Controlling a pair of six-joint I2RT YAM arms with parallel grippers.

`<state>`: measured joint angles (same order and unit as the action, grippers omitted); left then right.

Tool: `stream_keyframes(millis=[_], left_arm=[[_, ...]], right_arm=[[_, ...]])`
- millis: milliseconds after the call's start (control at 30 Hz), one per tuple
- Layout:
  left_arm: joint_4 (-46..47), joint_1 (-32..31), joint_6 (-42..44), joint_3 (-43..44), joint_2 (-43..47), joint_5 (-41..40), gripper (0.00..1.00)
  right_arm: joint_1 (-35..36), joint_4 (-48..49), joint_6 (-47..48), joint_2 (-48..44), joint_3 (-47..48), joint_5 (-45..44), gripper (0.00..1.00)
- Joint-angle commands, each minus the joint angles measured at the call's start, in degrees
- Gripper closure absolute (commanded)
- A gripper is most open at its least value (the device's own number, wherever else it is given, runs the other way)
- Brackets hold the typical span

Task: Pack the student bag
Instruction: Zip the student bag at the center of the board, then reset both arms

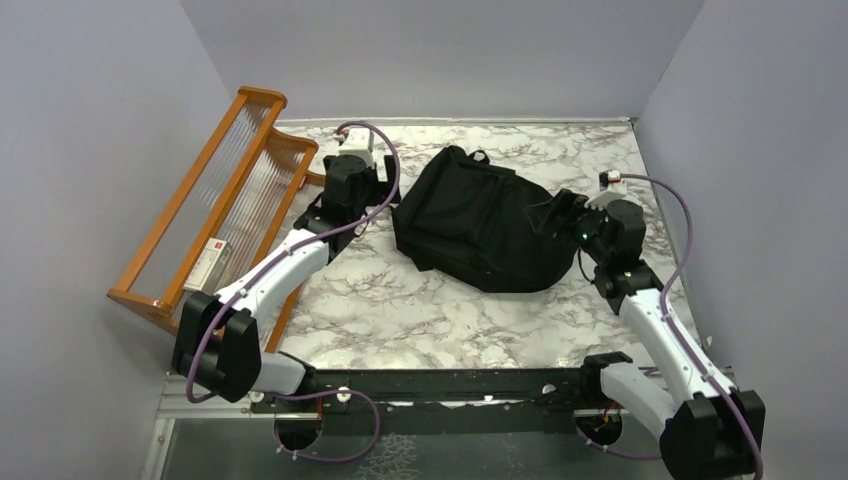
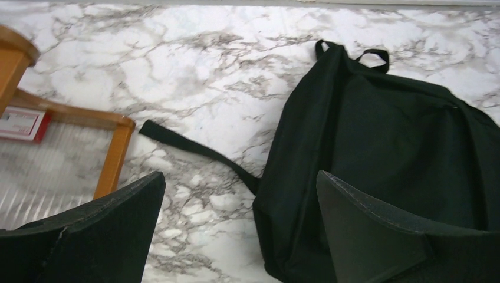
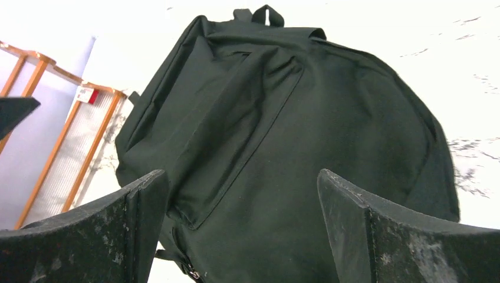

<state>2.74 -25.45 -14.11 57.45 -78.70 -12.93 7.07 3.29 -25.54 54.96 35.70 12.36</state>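
Observation:
The student bag is a black fabric backpack lying flat on the marble table, its top loop pointing away from me. The front pocket faces up and looks closed. A loose strap trails onto the marble on the bag's left side. My left gripper hovers open at the bag's left edge, with nothing between its fingers. At the bag's right end, my right gripper stands open well above the fabric, gripping nothing. In the overhead view it sits at the bag's right corner.
A wooden rack with ribbed clear panels leans at the left wall. A small white and red box lies in it, also seen from the left wrist. Grey walls close in the table on three sides.

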Motion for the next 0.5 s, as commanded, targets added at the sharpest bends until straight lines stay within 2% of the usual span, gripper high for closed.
stream_keyframes(millis=[0, 267, 467], left_arm=[[-1.4, 0.3, -2.6, -4.6, 4.4, -6.7, 0.01], [1.9, 0.3, -5.3, -15.9, 12.8, -7.8, 0.01], [1.6, 0.3, -4.7, -17.2, 15.7, -10.8, 0.01]], right_arm=[[0.0, 3.1, -0.8, -6.4, -2.5, -8.3, 0.0], [0.0, 5.0, 0.9, -14.6, -7.2, -16.9, 0.0], [0.0, 6.8, 3.7, -17.1, -8.9, -20.2, 0.0]])
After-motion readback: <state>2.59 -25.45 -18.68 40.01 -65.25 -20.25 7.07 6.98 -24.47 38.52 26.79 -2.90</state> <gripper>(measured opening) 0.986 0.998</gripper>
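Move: The zipped student bag lies between my open, empty hands: its middle is about 23 cm to the right of my left hand, 5 cm back and 17 cm below. From my left hand, the strap lies some 5 cm to the left, 4 cm ahead, and the wooden rack about 38 cm to the left, 3 cm back. From my right hand the bag's middle is roughly 13 cm left, 3 cm ahead, 16 cm below; its top loop is 14 cm left, 20 cm ahead. I draw both empty hands apart from the student bag, fingers still wide open. My left hand backs off about 6 cm while going left and sinking nearly as far, over bare table towards the rack, with a slight counter-clockwise turn. My right hand goes 5 cm right, rises about 3 cm before easing down a little, draws slightly back, tips its fingers up and turns some 15 degrees clockwise. ##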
